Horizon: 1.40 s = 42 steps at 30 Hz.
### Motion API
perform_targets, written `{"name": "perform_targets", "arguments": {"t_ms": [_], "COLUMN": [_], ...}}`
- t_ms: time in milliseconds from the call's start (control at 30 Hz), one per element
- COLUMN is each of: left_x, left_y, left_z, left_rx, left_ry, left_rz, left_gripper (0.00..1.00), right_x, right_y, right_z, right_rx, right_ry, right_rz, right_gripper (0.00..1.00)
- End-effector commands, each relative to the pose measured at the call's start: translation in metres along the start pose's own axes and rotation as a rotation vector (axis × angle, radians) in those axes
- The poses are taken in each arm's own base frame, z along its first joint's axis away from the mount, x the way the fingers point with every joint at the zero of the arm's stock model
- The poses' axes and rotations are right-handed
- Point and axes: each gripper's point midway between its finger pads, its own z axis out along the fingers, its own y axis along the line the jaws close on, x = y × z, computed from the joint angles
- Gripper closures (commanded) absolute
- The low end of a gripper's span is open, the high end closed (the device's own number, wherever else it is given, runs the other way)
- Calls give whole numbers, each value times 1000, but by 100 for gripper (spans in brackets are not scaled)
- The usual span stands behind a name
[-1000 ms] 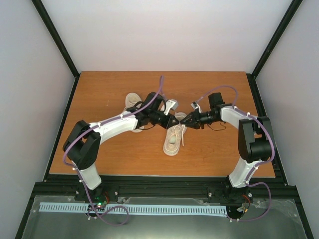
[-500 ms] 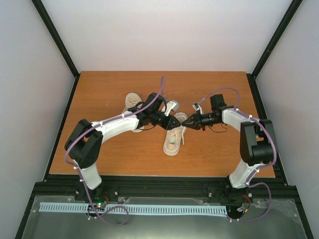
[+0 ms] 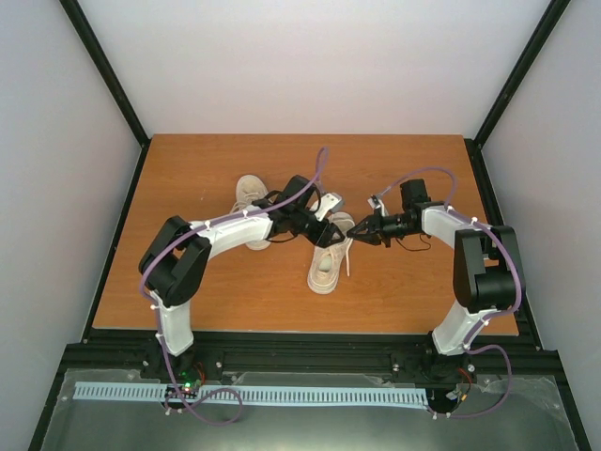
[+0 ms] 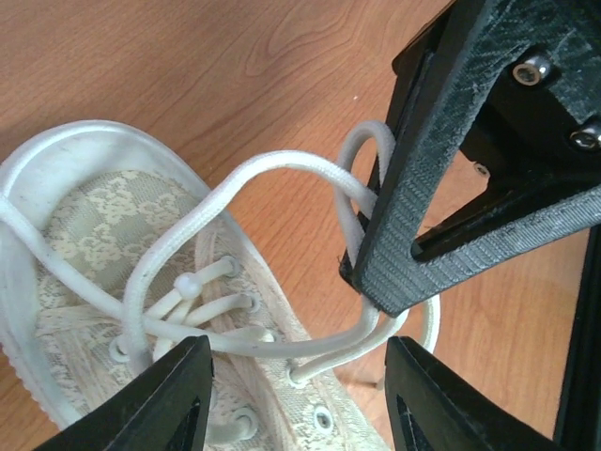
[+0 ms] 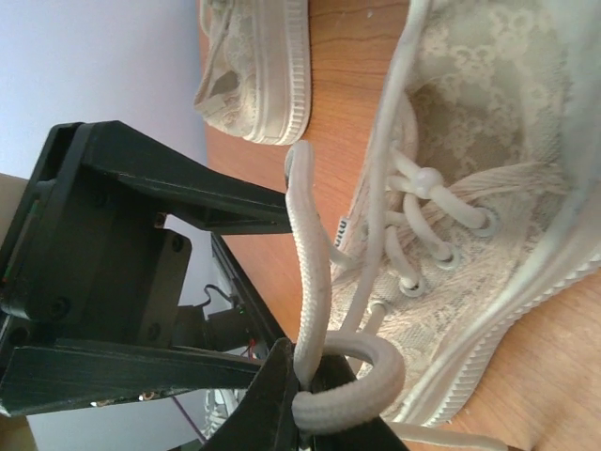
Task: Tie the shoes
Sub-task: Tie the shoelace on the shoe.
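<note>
Two cream shoes lie on the wooden table: one (image 3: 326,266) in the middle, the other (image 3: 247,200) to its left, partly under my left arm. Both grippers meet over the middle shoe's (image 4: 80,221) laces. My right gripper (image 3: 361,230) is shut on a loop of white lace (image 5: 310,272), pinched between its fingertips (image 5: 282,404); its black fingers (image 4: 441,188) show holding that loop (image 4: 362,150) in the left wrist view. My left gripper (image 4: 300,395) is open, its fingers on either side of the lace strands running out of the eyelets, not gripping them.
The second shoe (image 5: 263,56) lies beyond the left gripper's body (image 5: 113,272) in the right wrist view. Bare wood (image 3: 394,169) surrounds the shoes. Black frame posts and white walls close in the table on three sides.
My left gripper has opened and let go of the lace, and its arm has shifted a little right. My right gripper has closed on the lace loop and drawn slightly right.
</note>
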Motion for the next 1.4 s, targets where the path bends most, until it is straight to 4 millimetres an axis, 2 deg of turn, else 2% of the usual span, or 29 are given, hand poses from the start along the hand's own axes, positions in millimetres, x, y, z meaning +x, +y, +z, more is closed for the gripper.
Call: {"name": "perform_targets", "arguments": {"t_ms": [0,67,200,500,733,1100,1200,1300,1367], "left_x": [-18,-18,-21,-10,-6,6,11,10,3], "left_y": [5,7,8,-10,9,13,10,5,1], "left_z": [0,3,7,20,31,37,43,44,38], "left_rx": [-48,-54,-57,-22,-104,-155,-179,-180,-181], "left_ry": [-16,0,12,80,120,156,173,168,145], "left_rz": [88,94,111,194,207,245,267,252,228], "left_gripper": [47,48,48,54,56,65,72,88,97], "right_x": [-1,-1,-3,-5,-5,-6,-6,-6,-6], "right_y": [-17,-24,-26,-30,-27,-23,-24,-24,-22], "right_z": [-3,-1,-1,-2,-3,-5,-5,-6,-7], "right_rx": [63,81,84,83,71,54,54,64,76], "right_ry": [-23,-24,-29,-37,-38,-40,-40,-43,-46], "right_rz": [31,42,40,51,51,49,50,43,28], "right_gripper": [97,97,97,97,97,97,97,97,97]}}
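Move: The lace strand hanging off the right gripper, which the open left fingers go for, lies about 3 cm below the left hand, 2 cm to its right and 1 cm ahead. The right fingertips are 3 cm to its right, 1 cm back, roughly level; the shoe's middle is 7 cm down, 4 cm back, 2 cm left, and the other shoe 22 cm left, 6 cm ahead, 9 cm down. From the right hand the strand lies 3 cm below, 2 cm ahead and 1 cm left. The left fingers close on the lace strand just below the right gripper, after the hand edges forward and back again while shifting about 2 cm right, then sinks to some 4 cm below its start, its fingers tipping more steeply down. The right hand keeps its pinch on the lace, settling some 2 cm lower and 1 cm to the right early on, then holding there. ##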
